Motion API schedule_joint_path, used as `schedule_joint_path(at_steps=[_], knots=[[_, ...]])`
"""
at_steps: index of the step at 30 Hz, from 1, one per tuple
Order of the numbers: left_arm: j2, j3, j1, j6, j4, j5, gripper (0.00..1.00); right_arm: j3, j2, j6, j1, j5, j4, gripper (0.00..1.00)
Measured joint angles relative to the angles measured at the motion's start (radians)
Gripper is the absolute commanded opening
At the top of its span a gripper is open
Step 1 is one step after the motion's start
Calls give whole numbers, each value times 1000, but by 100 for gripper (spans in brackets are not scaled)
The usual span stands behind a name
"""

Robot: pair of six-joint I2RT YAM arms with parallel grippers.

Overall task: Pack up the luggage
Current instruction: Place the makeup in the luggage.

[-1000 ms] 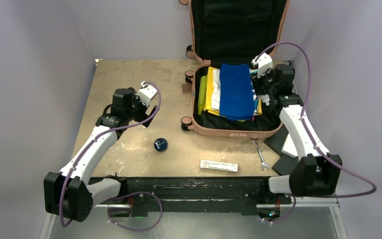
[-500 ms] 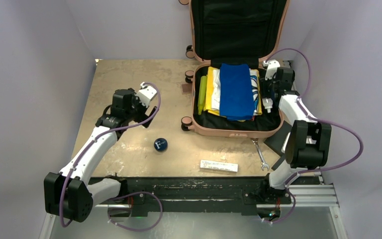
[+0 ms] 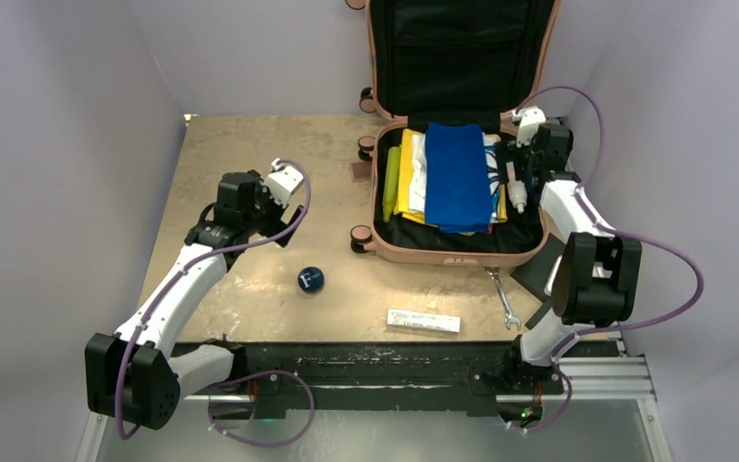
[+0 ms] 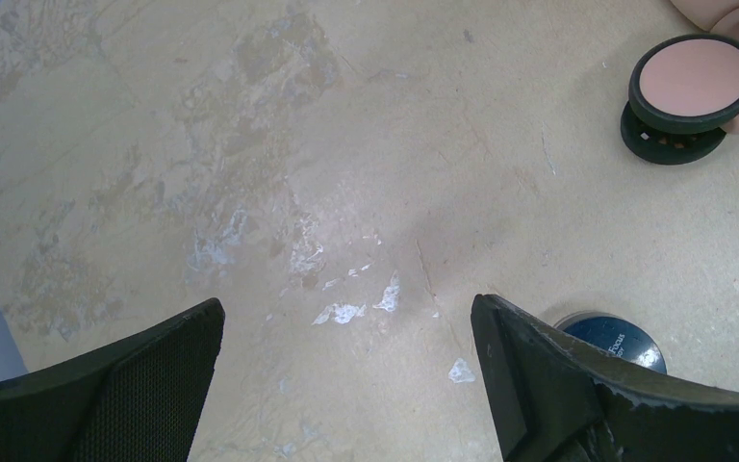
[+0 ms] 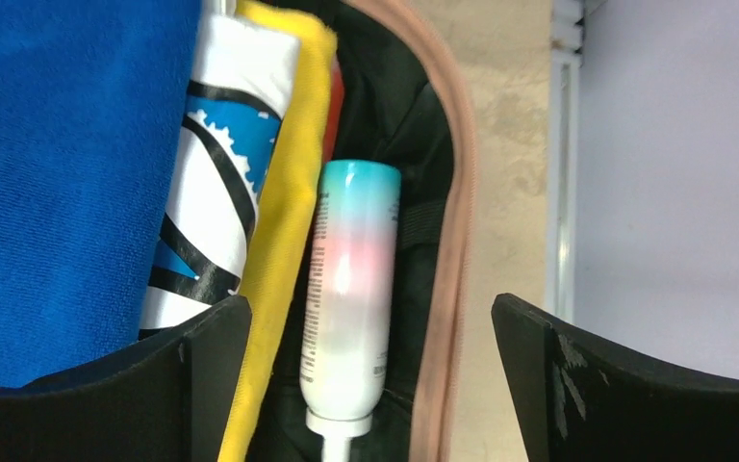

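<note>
The luggage (image 3: 443, 258), a salmon-pink suitcase, lies open at the back right with its lid upright. Inside are a folded blue cloth (image 3: 458, 173) over yellow and white clothes. A white bottle with a pink and teal end (image 5: 351, 289) lies in the black-lined gap between the yellow cloth (image 5: 284, 221) and the pink rim (image 5: 452, 250). My right gripper (image 5: 368, 306) hovers open above the bottle (image 3: 515, 188), its fingers apart from it. My left gripper (image 4: 346, 306) is open over bare tabletop, left of the suitcase. A dark blue round tin (image 4: 625, 339) sits beside its right finger.
A wrench (image 3: 503, 298) and a flat white box (image 3: 424, 320) lie near the front edge. The dark blue round tin (image 3: 311, 279) rests mid-table. Black pads (image 3: 539, 279) lie at the right edge. A suitcase wheel (image 4: 698, 82) sticks out toward the left arm. Walls close both sides.
The right gripper's jaws have spread wide and let go of the white bottle, which now lies in the suitcase. The right arm moved down. The left arm has not moved.
</note>
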Motion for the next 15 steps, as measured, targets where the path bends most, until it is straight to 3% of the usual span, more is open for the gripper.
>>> schedule_joint_path(at_steps=[6,11,15], knots=[[0,0,0,0,0,0,99,0,-152,-98,0,-52,-7,99],[0,0,0,0,0,0,99,9,-379,-305,22,-340,-143,99],[0,0,1,0,0,0,99,-22,-541,-495,160,-517,-286,99]])
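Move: The pastel bottle lies just released along the right side of the case, about 7 cm below the open right hand and practically under it; the folded blue cloth is some 15 cm to this hand's left, level with it and 6 cm lower. Outside the case, the white box lies roughly 34 cm back and 27 cm left, the navy tin about 24 cm back and 52 cm left. From the left hand, the bottle is some 15 cm ahead and 64 cm right. With its fingers already wide open and staying so, the right hand lifts away from the bottle, at first almost straight up out of the case's right side, climbing about 16 cm in all. Already well up, it sweeps left and back, faster and faster, some 14 cm left and 12 cm back, to over the near part of the blue cloth, while the wrist swings about 45 degrees counter-clockwise and the fingertips tilt up, touching nothing by the end. ##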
